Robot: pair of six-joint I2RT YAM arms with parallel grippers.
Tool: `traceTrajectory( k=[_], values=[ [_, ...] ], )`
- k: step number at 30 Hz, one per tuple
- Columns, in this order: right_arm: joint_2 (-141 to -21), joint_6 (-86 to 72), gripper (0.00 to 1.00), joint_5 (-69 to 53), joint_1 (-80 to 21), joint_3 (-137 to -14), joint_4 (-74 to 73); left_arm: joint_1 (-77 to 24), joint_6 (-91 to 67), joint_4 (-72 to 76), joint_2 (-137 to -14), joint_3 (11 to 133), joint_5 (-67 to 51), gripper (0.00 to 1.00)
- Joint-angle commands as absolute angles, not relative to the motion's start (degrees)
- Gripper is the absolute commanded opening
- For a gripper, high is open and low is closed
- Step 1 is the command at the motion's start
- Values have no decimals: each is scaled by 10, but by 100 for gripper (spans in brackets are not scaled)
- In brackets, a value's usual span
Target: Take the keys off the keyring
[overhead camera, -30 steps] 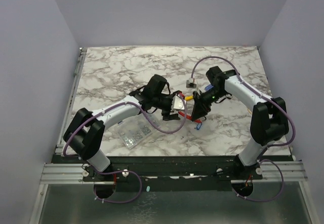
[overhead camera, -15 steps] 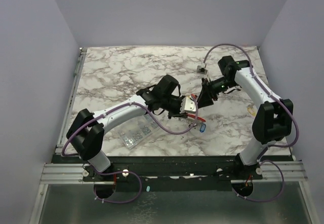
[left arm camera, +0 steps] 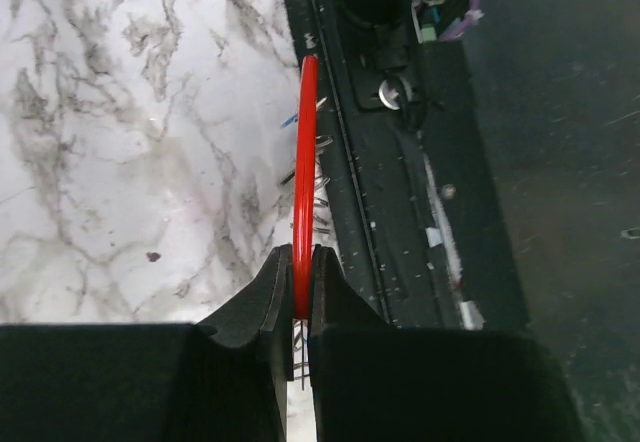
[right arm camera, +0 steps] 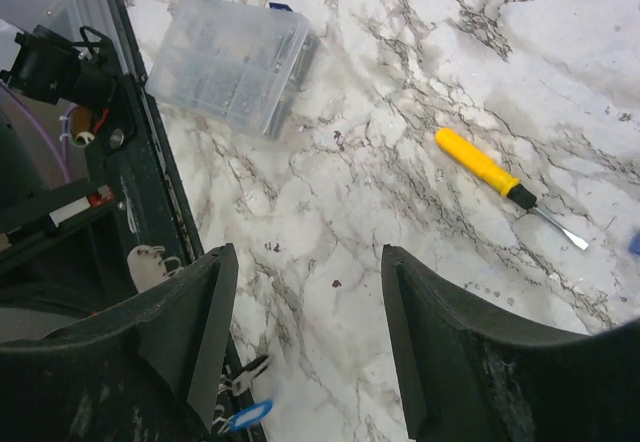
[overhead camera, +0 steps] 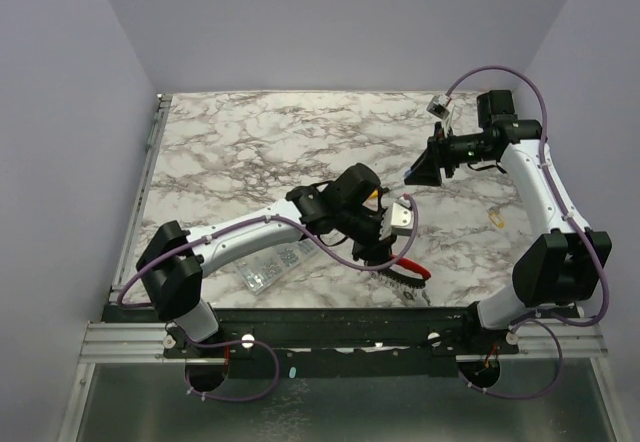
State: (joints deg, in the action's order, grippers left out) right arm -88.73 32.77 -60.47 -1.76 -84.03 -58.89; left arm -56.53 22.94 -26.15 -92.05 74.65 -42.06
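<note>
My left gripper (overhead camera: pixel 393 255) is lifted near the table's front edge, shut on the red keyring (left arm camera: pixel 305 162). The ring shows edge-on in the left wrist view and runs straight out from between the fingers (left arm camera: pixel 268 292). Thin metal keys (left arm camera: pixel 320 177) hang beside the ring, and from above they are a dark cluster (overhead camera: pixel 404 280) under the red loop (overhead camera: pixel 412 265). My right gripper (overhead camera: pixel 416 176) is raised at the far right, open with nothing between its jaws (right arm camera: pixel 310 262). A blue-tagged key (right arm camera: pixel 248 414) shows at the bottom of the right wrist view.
A clear plastic compartment box (overhead camera: pixel 268 265) lies front left and also shows in the right wrist view (right arm camera: pixel 235 57). A yellow-handled screwdriver (right arm camera: pixel 490 167) lies on the marble. A small yellow item (overhead camera: pixel 495 219) rests at the right. The black frame rail (left arm camera: pixel 400 162) borders the front edge.
My left gripper has shut on the red ring and carried it right, toward the front edge. My right gripper has pulled back to the far right, risen and opened.
</note>
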Motion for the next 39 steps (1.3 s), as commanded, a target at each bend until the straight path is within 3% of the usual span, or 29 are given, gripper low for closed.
traceTrajectory(
  k=[1,8,20,27,33,39],
  values=[
    [-876,307,67,-589,-13,-823,-564,-572,116,-216,-922,759,-463,0],
    [-886,322,67,-590,-12,-817,-583,-558,-15,-68,-972,688,-441,0],
    [-884,342,67,-577,-4,-796,-587,-440,-167,149,-1037,611,-386,0],
    [-889,348,67,-579,-4,-791,-588,-407,-184,175,-1060,587,-355,0],
    [-884,359,67,-576,-4,-776,-586,-408,-150,171,-1022,582,-434,0],
    [-884,349,67,-580,-4,-779,-572,-481,-21,44,-950,615,-455,0]
  ],
)
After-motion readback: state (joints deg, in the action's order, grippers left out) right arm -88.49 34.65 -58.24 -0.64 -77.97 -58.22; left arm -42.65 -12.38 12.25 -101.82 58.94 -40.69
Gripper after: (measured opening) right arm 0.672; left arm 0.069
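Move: The left hand already grips one end of the red spiral keyring; its keys hang about 7 cm to its right, 6 cm back and 8 cm below. The right gripper's open fingers are roughly 17 cm ahead of the left hand, 6 cm right and 5 cm higher. From the right hand the keys lie some 23 cm back, 1 cm right and 14 cm down; the yellow screwdriver about 6 cm ahead, 8 cm left and 23 cm down. Keeping its pinch on the red end of the keyring, the left hand first eases back slightly, then swings forward and down to the near side of the open right gripper and below it, turning some 35 degrees counter-clockwise. It ends by drawing back 2 to 3 cm and slightly up, netting about 11 cm forward and 7 cm down. The right hand sinks slowly, fingers staying open and touching nothing. ##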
